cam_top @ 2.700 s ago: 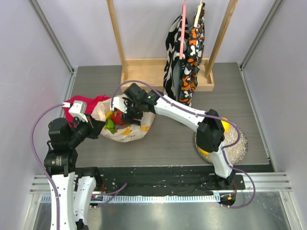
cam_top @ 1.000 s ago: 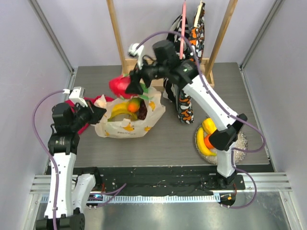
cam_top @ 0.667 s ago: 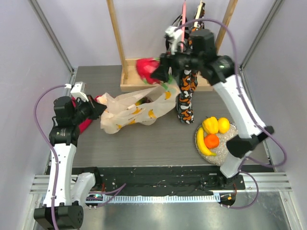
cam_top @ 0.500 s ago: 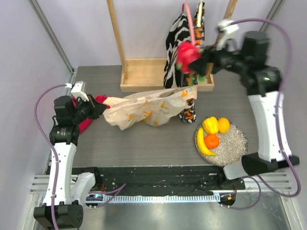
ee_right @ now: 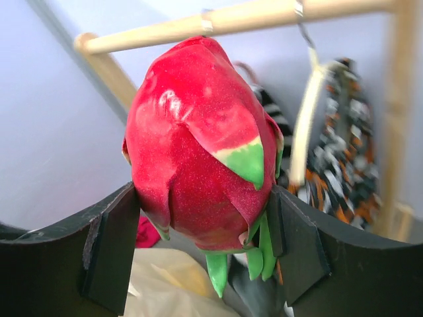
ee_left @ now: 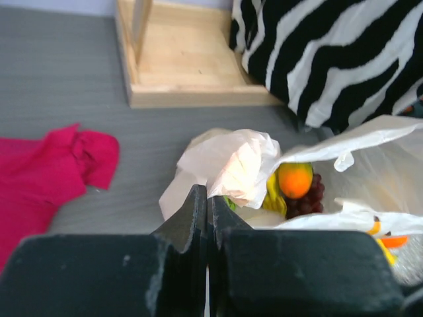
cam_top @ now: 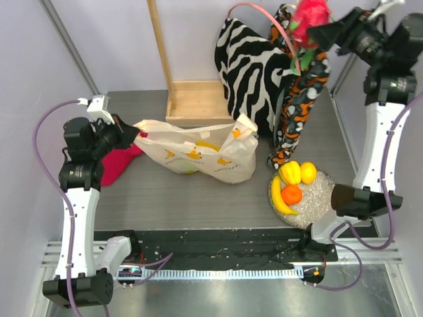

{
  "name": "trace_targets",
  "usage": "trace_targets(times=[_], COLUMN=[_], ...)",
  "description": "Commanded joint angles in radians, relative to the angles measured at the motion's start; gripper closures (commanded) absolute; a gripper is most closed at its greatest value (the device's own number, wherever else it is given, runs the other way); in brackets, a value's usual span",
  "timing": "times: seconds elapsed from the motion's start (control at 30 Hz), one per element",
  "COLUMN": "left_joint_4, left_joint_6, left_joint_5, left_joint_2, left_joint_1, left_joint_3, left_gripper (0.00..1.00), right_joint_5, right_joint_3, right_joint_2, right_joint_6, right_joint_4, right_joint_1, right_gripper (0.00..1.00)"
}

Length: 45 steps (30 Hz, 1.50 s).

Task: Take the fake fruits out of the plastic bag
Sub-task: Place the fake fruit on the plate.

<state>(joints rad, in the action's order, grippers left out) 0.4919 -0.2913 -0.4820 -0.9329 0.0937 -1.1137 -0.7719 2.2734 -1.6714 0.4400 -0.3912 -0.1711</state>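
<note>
The cream plastic bag (cam_top: 198,157) printed with bananas sits open mid-table. My left gripper (cam_top: 131,135) is shut on the bag's left edge (ee_left: 228,165). Inside the bag an orange (ee_left: 295,179), dark grapes (ee_left: 309,200) and a yellow banana (ee_left: 272,195) show in the left wrist view. My right gripper (cam_top: 316,26) is raised high at the back right, shut on a red dragon fruit with green tips (ee_right: 201,142), which also shows in the top view (cam_top: 306,16). A glittery silver plate (cam_top: 324,198) holds a banana (cam_top: 279,201), an orange (cam_top: 291,194) and two yellow fruits (cam_top: 297,172).
A wooden rack with base (cam_top: 195,102) stands at the back, with zebra-print (cam_top: 251,66) and orange-patterned (cam_top: 301,105) clothes hanging from it. A red cloth (cam_top: 119,162) lies at the left beside the bag. Grey walls close in the sides.
My right gripper lifted the dragon fruit out of the bag and swung it up and to the back right. The bag stayed mid-table, open; my left gripper kept hold of its edge.
</note>
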Motion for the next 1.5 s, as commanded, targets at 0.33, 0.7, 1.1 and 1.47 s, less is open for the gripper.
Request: trace_targets(times=[0.33,0.7,1.1,1.47], left_joint_4=[-0.070,-0.150,-0.131,-0.087], left_joint_6=[-0.017,-0.026,-0.025,-0.017], left_joint_5=[0.040,0.033,0.023,0.019], left_joint_2=[-0.001,0.026,0.037,0.042], left_joint_1=[0.006,0.005,0.005,0.005], left_joint_3=[0.006,0.074,0.100,0.089], left_gripper=[1.00,1.00,1.00,1.00], right_joint_5=[-0.346,-0.005,0.160,0.278], right_joint_3=[-0.570,-0.782,-1.131,-1.071], right_joint_2=[0.389,0.228,0.277,0.312], right_joint_6=[0.206,-1.084,-0.827,-0.767], right_joint_4=[0.147,-0.872,-0.669,-0.588], right_joint_1=[-0.856,-0.797,-0.459,-0.484], right_gripper=[0.75,0.79,0.79,0.81])
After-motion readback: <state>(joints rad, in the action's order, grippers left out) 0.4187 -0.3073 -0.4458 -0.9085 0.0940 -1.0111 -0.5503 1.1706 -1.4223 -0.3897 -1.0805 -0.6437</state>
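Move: The right hand, high up with the dragon fruit already in its fingers, has the plate's middle about 22 cm back, 9 cm to its right and some 54 cm below. On the plate, the lemon is about 14 cm back and 10 right of this hand, the yellow pepper 14 back and 3 right, and the orange 22 back and 4 right. From the left hand the plate lies roughly 54 cm right, 8 back and 30 below. Keeping its grip on the dragon fruit, the right hand first sweeps right about 27 cm and back some 14 with little loss of height, going out beyond the plate's right side, then drops steeply while cutting back left, ending about 43 cm lower, close over the far right part of the plate beside the lemon, the wrist tipping the fingers down by nearly 70 degrees. The left hand keeps pinching the plastic bag's edge, lifting it a touch and then letting it down to end about 2 cm lower. ##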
